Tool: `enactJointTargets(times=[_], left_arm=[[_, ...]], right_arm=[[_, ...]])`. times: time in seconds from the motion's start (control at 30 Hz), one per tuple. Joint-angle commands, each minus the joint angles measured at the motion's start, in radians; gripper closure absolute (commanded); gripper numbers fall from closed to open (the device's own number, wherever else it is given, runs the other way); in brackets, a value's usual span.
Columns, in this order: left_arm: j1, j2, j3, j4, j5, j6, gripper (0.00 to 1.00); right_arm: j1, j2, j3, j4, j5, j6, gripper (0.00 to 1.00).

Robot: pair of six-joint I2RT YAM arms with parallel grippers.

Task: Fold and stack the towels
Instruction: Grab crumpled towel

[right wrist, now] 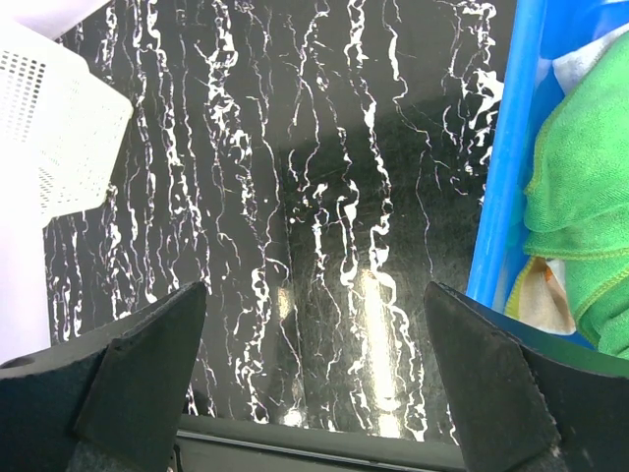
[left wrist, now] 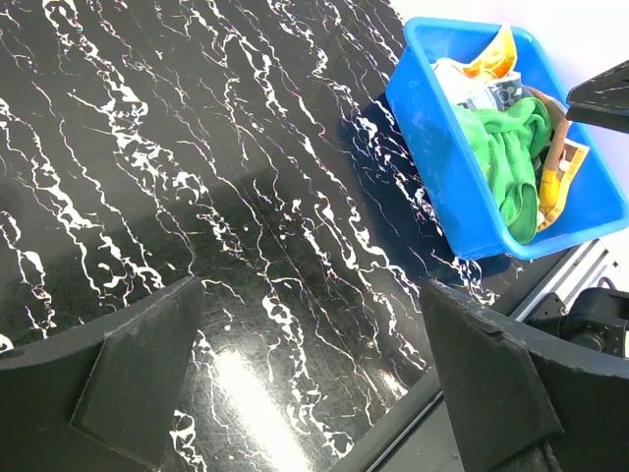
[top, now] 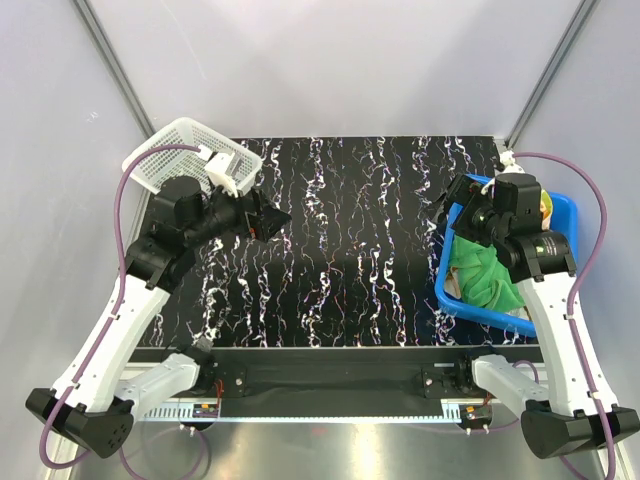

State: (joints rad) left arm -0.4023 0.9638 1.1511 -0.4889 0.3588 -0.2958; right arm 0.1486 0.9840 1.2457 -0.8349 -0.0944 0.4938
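The towels lie bunched in a blue tub (top: 482, 316) at the table's right edge. A green towel (top: 485, 270) is on top, and a bit of yellow cloth (top: 545, 207) shows behind it. The left wrist view shows the green towel (left wrist: 506, 147), an orange printed towel (left wrist: 499, 54) and a yellow-orange one (left wrist: 562, 177) in the tub (left wrist: 442, 167). My left gripper (top: 275, 218) hangs open over the table's left part with nothing between its fingers (left wrist: 147, 379). My right gripper (top: 447, 212) is open and holds nothing, at the tub's left wall (right wrist: 501, 167) beside the green towel (right wrist: 580, 167).
A white mesh basket (top: 185, 150) stands at the table's far left corner, behind my left arm, and also shows in the right wrist view (right wrist: 59, 128). The black marbled table (top: 350, 240) stretches between the two grippers. Metal frame posts rise at both far corners.
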Motion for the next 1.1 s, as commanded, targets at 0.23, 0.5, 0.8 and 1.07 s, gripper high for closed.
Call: enactJointTargets(times=[0.23,0.5,0.8,1.07], left_arm=[[-0.004,-0.008,0.039,-0.037,-0.075,0.066,0.01],[-0.003,0.001,0.018,0.004,0.075,-0.009,0.01],[-0.004,-0.028,-0.033,0.004,0.091,-0.034,0.01],[-0.003,-0.039,-0.094,0.026,0.088,-0.037,0.01]], right_arm=[[0.002,-0.018,-0.006,0.065,-0.019,0.006,0.0],[-0.127,0.241,0.202,-0.142,0.386,-0.02,0.04],[-0.392,0.306,0.029,-0.014,0.295,0.052,0.3],[-0.457,0.433,-0.025,0.105,0.263,0.133,0.3]])
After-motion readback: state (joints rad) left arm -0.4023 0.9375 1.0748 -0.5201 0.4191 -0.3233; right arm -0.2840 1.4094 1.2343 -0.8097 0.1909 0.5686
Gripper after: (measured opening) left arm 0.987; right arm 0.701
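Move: Inside the blue bin, the crumpled green towel lies some 16 cm to the right hand's right, about 3 cm ahead and 21 cm below. The bin's left rim runs between them, about 4 cm right of the hand, level with it front to back and 15 cm lower. A white checkered cloth is bunched roughly 11 cm beyond the towel. From the left hand the towel is about 48 cm right, 3 cm ahead and 25 cm down. Swinging about 18 cm to its right across the bin's left rim, the right hand then sinks some 13 cm towards the green towel, ending about 5 cm farther forward. It turns clockwise by some 40 degrees and tips its fingers more steeply down while they narrow to about two-thirds open; no touch can be seen. The empty left hand settles slightly down and back, still open. ##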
